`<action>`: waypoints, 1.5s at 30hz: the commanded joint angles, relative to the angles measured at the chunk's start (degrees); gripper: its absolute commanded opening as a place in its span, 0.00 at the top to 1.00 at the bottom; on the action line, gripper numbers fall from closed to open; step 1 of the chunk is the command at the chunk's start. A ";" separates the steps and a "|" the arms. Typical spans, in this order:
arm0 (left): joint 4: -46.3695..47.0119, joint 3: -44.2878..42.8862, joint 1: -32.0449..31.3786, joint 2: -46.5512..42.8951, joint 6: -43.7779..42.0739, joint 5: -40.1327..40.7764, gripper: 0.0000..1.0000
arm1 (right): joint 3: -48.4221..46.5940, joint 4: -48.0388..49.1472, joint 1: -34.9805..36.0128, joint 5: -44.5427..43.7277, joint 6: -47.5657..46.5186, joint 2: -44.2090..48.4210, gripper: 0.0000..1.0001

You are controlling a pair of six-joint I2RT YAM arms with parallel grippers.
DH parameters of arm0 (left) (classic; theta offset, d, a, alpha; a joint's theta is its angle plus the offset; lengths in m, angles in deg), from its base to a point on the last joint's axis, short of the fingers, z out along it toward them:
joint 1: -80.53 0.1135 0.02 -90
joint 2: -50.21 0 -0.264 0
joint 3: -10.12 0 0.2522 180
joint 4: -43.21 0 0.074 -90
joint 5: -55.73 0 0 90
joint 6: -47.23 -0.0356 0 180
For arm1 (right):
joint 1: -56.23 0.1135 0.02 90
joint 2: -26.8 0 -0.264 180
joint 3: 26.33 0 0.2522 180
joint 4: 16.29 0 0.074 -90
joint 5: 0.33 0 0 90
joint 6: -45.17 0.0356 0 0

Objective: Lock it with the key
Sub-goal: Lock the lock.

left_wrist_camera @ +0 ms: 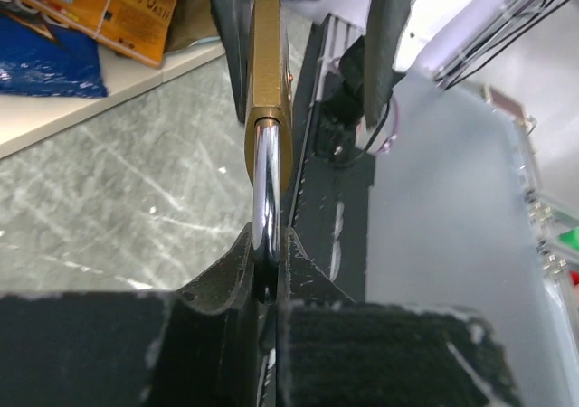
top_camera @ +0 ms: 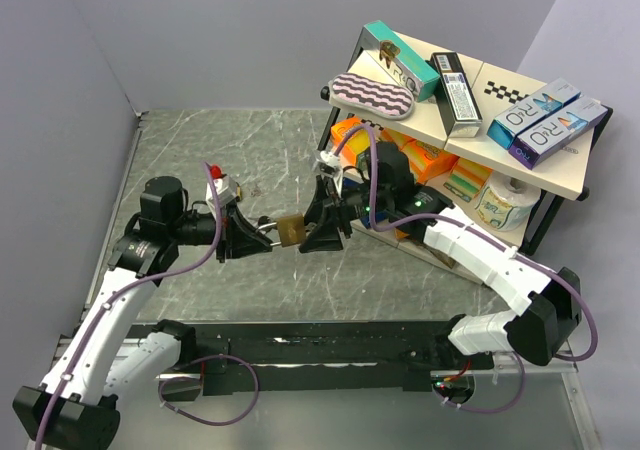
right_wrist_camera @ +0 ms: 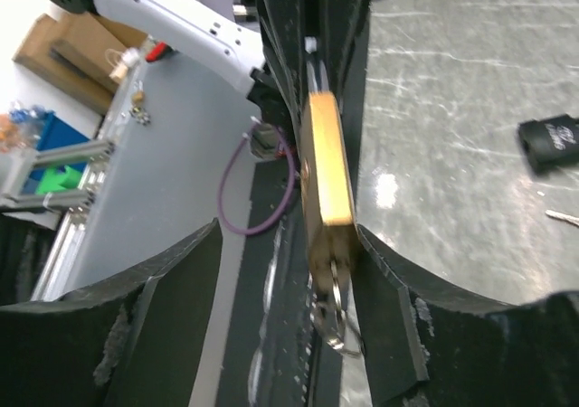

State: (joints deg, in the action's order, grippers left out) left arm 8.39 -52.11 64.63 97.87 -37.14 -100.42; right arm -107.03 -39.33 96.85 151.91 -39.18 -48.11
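Note:
A brass padlock (top_camera: 290, 229) hangs in the air between my two arms, above the marble table (top_camera: 200, 150). My left gripper (top_camera: 262, 232) is shut on its chrome shackle (left_wrist_camera: 265, 181); the left wrist view shows the shackle pinched between the jaws of that gripper (left_wrist_camera: 269, 253), with the brass body (left_wrist_camera: 269, 72) beyond. My right gripper (top_camera: 318, 232) is open around the body's far end. The right wrist view shows the padlock (right_wrist_camera: 327, 172) resting against the right finger (right_wrist_camera: 389, 280), with a wide gap to the other. A key with a ring (right_wrist_camera: 335, 312) hangs from the padlock's bottom end.
A shelf rack (top_camera: 470, 100) loaded with boxes and packets stands at the back right, close behind the right arm. A small black object (right_wrist_camera: 550, 143) lies on the table. A small yellow-and-black item (top_camera: 215, 173) sits by the left arm.

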 commanded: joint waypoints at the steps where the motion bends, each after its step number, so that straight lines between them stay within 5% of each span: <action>1: -6.27 -4.97 1.66 -0.29 -11.33 -3.89 0.99 | -4.34 -7.68 -1.86 1.84 -7.93 1.53 0.37; 19: -6.97 -4.27 1.75 -1.69 -12.74 -4.60 0.99 | -3.73 -12.08 -3.70 2.27 -11.27 2.23 1.00; 36: -9.79 -3.48 4.12 -1.87 -16.09 -5.48 0.99 | -1.27 -14.89 -7.49 2.37 -15.05 5.83 1.00; 45: 9.54 -1.10 9.13 0.23 12.20 9.88 0.99 | 2.07 -13.67 -3.02 -10.36 -20.85 2.69 1.00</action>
State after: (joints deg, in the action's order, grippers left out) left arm 3.82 -52.04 71.93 96.96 -38.84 -96.66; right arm -106.06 -55.33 90.46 149.50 -55.94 -43.52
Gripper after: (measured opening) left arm 0.086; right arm 0.339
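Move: Just to the right of the right hand point, about 1 cm ahead and 1 cm below, is the key with its wire ring, at the near end of the brass padlock. The padlock's body lies some 4 cm left of that hand, 1 cm ahead and 1 cm down. Loose keys lie on the table roughly 25 cm ahead, 18 cm left and 28 cm below. From the left hand, the key is about 11 cm right, the padlock body 6 cm right, both 1 cm ahead and 1 cm lower. Backing off the padlock body, the right hand shifts a little right and down and closes its half-open fingers on the key's ring, then draws it away to the right, about 4 cm in all, ending slightly forward and sinking. The left hand keeps its pinch on the shackle, settles slightly, and late on swings some 3 cm forward and left, turning about 10 degrees counter-clockwise. ##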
